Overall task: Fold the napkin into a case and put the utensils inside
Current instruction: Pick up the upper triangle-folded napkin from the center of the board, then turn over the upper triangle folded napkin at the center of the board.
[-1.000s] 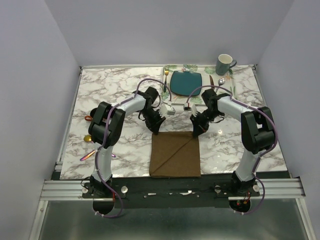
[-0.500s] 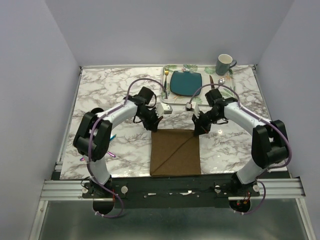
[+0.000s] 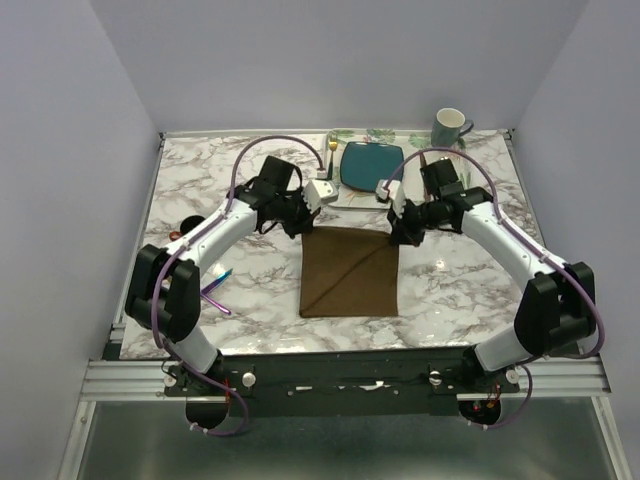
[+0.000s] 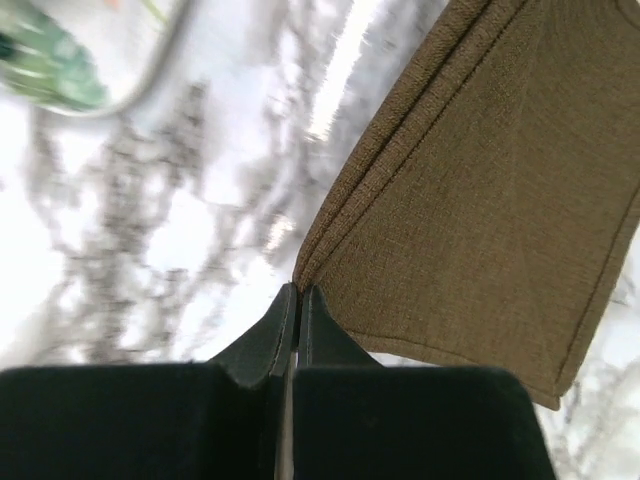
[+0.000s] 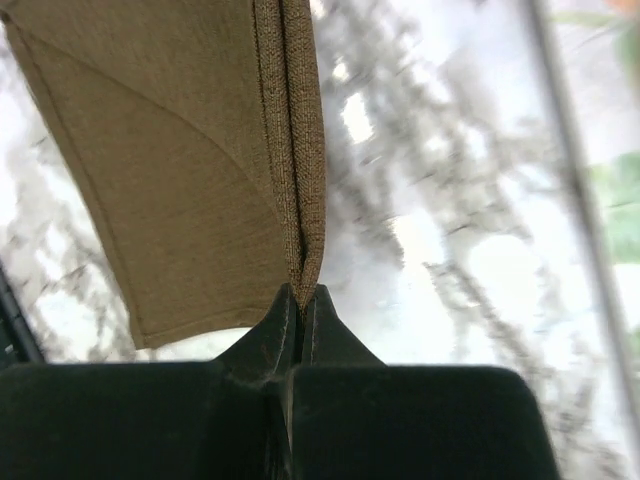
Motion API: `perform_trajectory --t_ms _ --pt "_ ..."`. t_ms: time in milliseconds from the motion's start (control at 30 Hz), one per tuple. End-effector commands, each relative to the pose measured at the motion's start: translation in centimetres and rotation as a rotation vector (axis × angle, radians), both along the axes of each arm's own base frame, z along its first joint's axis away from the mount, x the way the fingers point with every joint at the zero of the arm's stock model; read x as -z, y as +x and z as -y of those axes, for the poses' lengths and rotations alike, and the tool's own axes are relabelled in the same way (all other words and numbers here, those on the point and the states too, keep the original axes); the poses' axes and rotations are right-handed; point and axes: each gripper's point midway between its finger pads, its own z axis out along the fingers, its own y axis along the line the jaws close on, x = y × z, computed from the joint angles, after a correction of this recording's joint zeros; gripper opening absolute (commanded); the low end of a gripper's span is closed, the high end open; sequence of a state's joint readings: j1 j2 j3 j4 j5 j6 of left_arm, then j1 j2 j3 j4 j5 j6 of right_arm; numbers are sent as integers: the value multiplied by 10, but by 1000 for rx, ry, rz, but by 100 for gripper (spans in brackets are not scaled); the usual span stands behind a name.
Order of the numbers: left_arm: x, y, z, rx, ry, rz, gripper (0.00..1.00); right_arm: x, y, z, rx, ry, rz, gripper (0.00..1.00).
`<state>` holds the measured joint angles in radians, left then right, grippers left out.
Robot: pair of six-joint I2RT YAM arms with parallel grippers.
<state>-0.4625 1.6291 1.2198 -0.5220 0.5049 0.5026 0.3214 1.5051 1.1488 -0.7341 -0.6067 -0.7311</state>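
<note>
The brown napkin (image 3: 350, 272) is folded, its far edge held up off the marble table, with a diagonal crease across it. My left gripper (image 3: 305, 228) is shut on its far left corner; in the left wrist view the gripper (image 4: 298, 290) pinches the layered cloth (image 4: 490, 200). My right gripper (image 3: 397, 235) is shut on the far right corner, and the right wrist view shows the gripper (image 5: 302, 292) clamping the doubled edge (image 5: 190, 170). An iridescent purple utensil (image 3: 216, 292) lies left of the napkin, partly hidden by my left arm.
A teal plate (image 3: 372, 165) sits on the leaf-printed placemat (image 3: 395, 135) just beyond both grippers, with a gold fork (image 3: 331, 160) on its left. A grey mug (image 3: 449, 127) stands at the far right corner. The placemat's edge (image 4: 60, 60) shows in the left wrist view.
The left gripper closed on the napkin's far left corner. Both arms stretched away from their bases and pulled the napkin's far edge toward the plate; the cloth slid off the near edge.
</note>
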Motion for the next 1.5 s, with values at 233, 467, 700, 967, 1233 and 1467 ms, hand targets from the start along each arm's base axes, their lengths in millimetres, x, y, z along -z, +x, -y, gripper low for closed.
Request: perform_trajectory --t_ms 233,467,700,967,1233,1467 --pt "-161 108 -25 -90 -57 608 0 -122 92 4 43 15 440 1" --pt "-106 53 -22 34 -67 520 0 -73 60 3 -97 -1 427 1" --pt "-7 -55 -5 237 25 359 0 28 -32 11 -279 -93 287 1" --pt "49 -116 -3 324 108 223 0 82 -84 17 -402 -168 218 1" --pt "74 -143 2 394 170 175 0 101 -99 23 -456 -211 204 1" --pt "81 -158 2 450 228 146 46 100 -114 20 -530 -222 208 64"
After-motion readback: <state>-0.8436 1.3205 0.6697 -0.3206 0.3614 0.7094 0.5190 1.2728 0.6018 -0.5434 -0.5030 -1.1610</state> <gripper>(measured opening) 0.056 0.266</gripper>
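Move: Both hands still pinch the napkin's far corners, some 11 cm above the table. The near marble where this edge gets laid is about 15 cm back, 1 cm right and 9 cm below the left hand; for the right hand about 11 cm back, 1 cm right and 11 cm down. The green plate lies roughly 22 cm ahead and 16 cm right of the left hand, the fork 24 cm ahead and 6 cm right, the purple utensil 12 cm back and 22 cm left. Keeping the far corners pinched, both hands swing the napkin quickly forward about 9 cm towards the plate and up 12 to 14 cm, fingertips tipping upward, then sweep it back and down past where they began, over 19 cm back and about 22 cm down, fast at first and easing out low over the near marble. On the way back each wrist turns its fingers inward towards the robot by some 25 degrees, the left clockwise and the right counter-clockwise, and at the very end the right fingers begin to part with the napkin's corner still between them. ##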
